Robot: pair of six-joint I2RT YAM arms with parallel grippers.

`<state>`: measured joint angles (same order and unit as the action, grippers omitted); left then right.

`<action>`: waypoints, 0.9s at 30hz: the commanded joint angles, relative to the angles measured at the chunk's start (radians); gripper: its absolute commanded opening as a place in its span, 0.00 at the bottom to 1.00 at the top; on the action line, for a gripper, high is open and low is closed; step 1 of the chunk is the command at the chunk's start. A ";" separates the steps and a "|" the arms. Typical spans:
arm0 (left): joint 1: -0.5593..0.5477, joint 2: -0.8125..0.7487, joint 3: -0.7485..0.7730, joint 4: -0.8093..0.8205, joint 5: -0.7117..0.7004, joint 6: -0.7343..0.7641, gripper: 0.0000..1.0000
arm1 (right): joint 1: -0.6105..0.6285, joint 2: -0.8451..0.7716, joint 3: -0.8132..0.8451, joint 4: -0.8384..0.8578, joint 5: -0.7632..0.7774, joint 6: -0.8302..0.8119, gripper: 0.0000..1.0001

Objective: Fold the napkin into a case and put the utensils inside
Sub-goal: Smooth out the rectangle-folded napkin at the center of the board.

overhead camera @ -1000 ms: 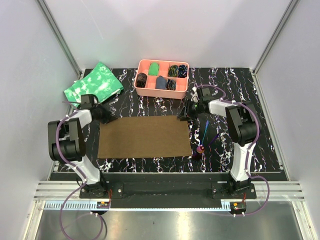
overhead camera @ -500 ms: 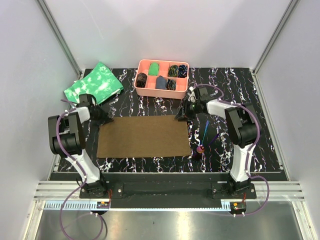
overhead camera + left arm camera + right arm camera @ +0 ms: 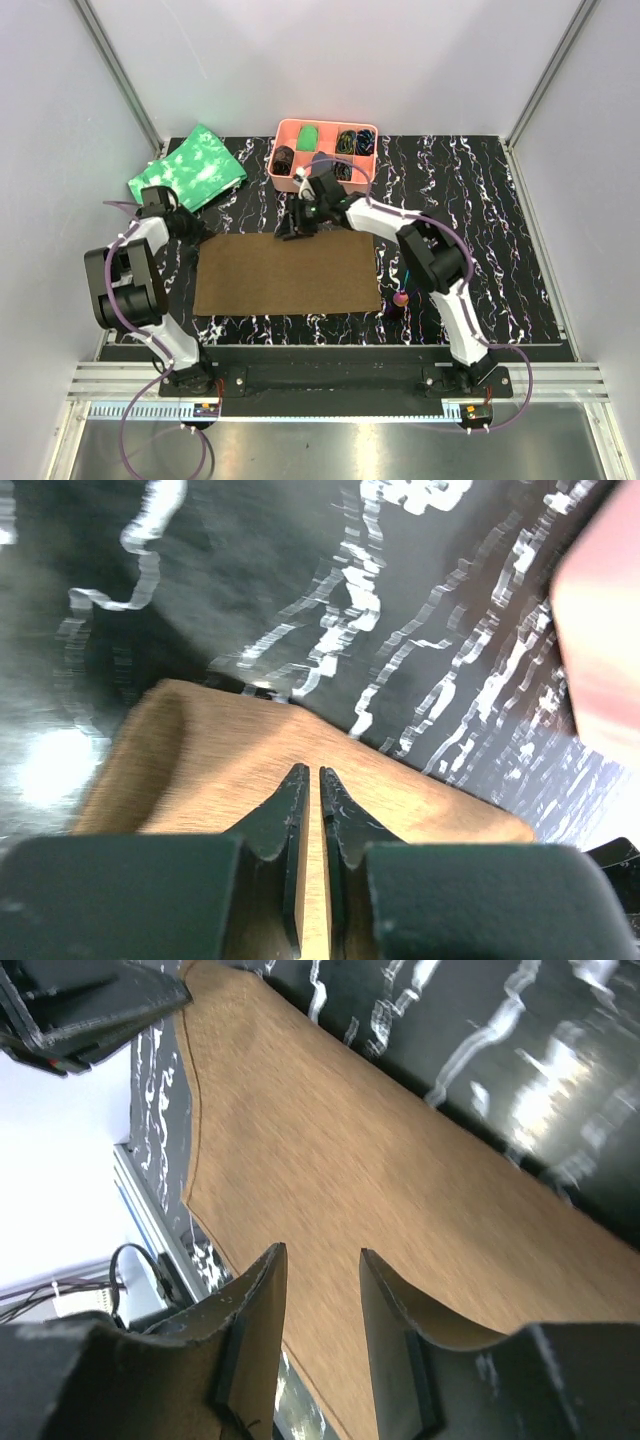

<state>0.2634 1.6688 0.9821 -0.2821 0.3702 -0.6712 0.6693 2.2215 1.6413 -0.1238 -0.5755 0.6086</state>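
The brown napkin (image 3: 288, 275) lies flat as a wide rectangle in the middle of the table. My left gripper (image 3: 197, 233) sits low at its far-left corner; the left wrist view shows the jaws (image 3: 309, 770) a narrow slit apart over the napkin (image 3: 200, 750), nothing between them. My right gripper (image 3: 290, 230) hovers at the middle of the napkin's far edge, open (image 3: 321, 1250) and empty above the cloth (image 3: 330, 1140). The utensils (image 3: 403, 290) lie right of the napkin, pink-red end nearest me, partly behind the right arm.
A pink compartment tray (image 3: 325, 122) with small items stands at the back centre, just behind the right gripper, and shows as a pink blur (image 3: 600, 630) in the left wrist view. A green mottled cloth (image 3: 188, 168) lies at the back left.
The right arm has swung left from the napkin's far-right corner to the middle of its far edge, jaws a little wider. The left jaws have stayed all but shut at the far-left corner.
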 commanded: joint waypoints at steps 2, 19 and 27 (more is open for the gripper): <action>0.045 0.046 0.021 -0.031 -0.027 0.038 0.10 | 0.029 0.131 0.205 0.038 -0.004 0.077 0.44; 0.062 0.109 0.136 -0.126 -0.134 0.105 0.10 | 0.026 0.319 0.381 -0.062 0.029 0.024 0.41; 0.057 0.094 0.121 -0.115 -0.165 0.111 0.09 | -0.042 0.078 0.114 -0.007 0.051 -0.029 0.46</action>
<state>0.3202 1.8038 1.0866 -0.4168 0.2543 -0.5880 0.6827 2.4397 1.8462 -0.1352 -0.5545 0.6338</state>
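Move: The napkin's curled far-left corner is about 4 cm left of the left hand, 1 cm ahead and 4 cm below; the green cloth's middle is about 17 cm ahead and 7 cm left of that hand. From the right hand, the napkin's middle is about 8 cm back, level sideways and 5 cm below, its far edge some 4 cm ahead; the pink bin stands about 20 cm ahead and 10 cm to the right. The napkin's far side is worked by both hands. The left, fingers kept shut, sinks about 4 cm while sweeping as far left to the curled corner, fingertips tipping more steeply down. The right, still half open, goes left, down and forward to the cloth by the far edge, then drags back right some 3 cm, staying low. ##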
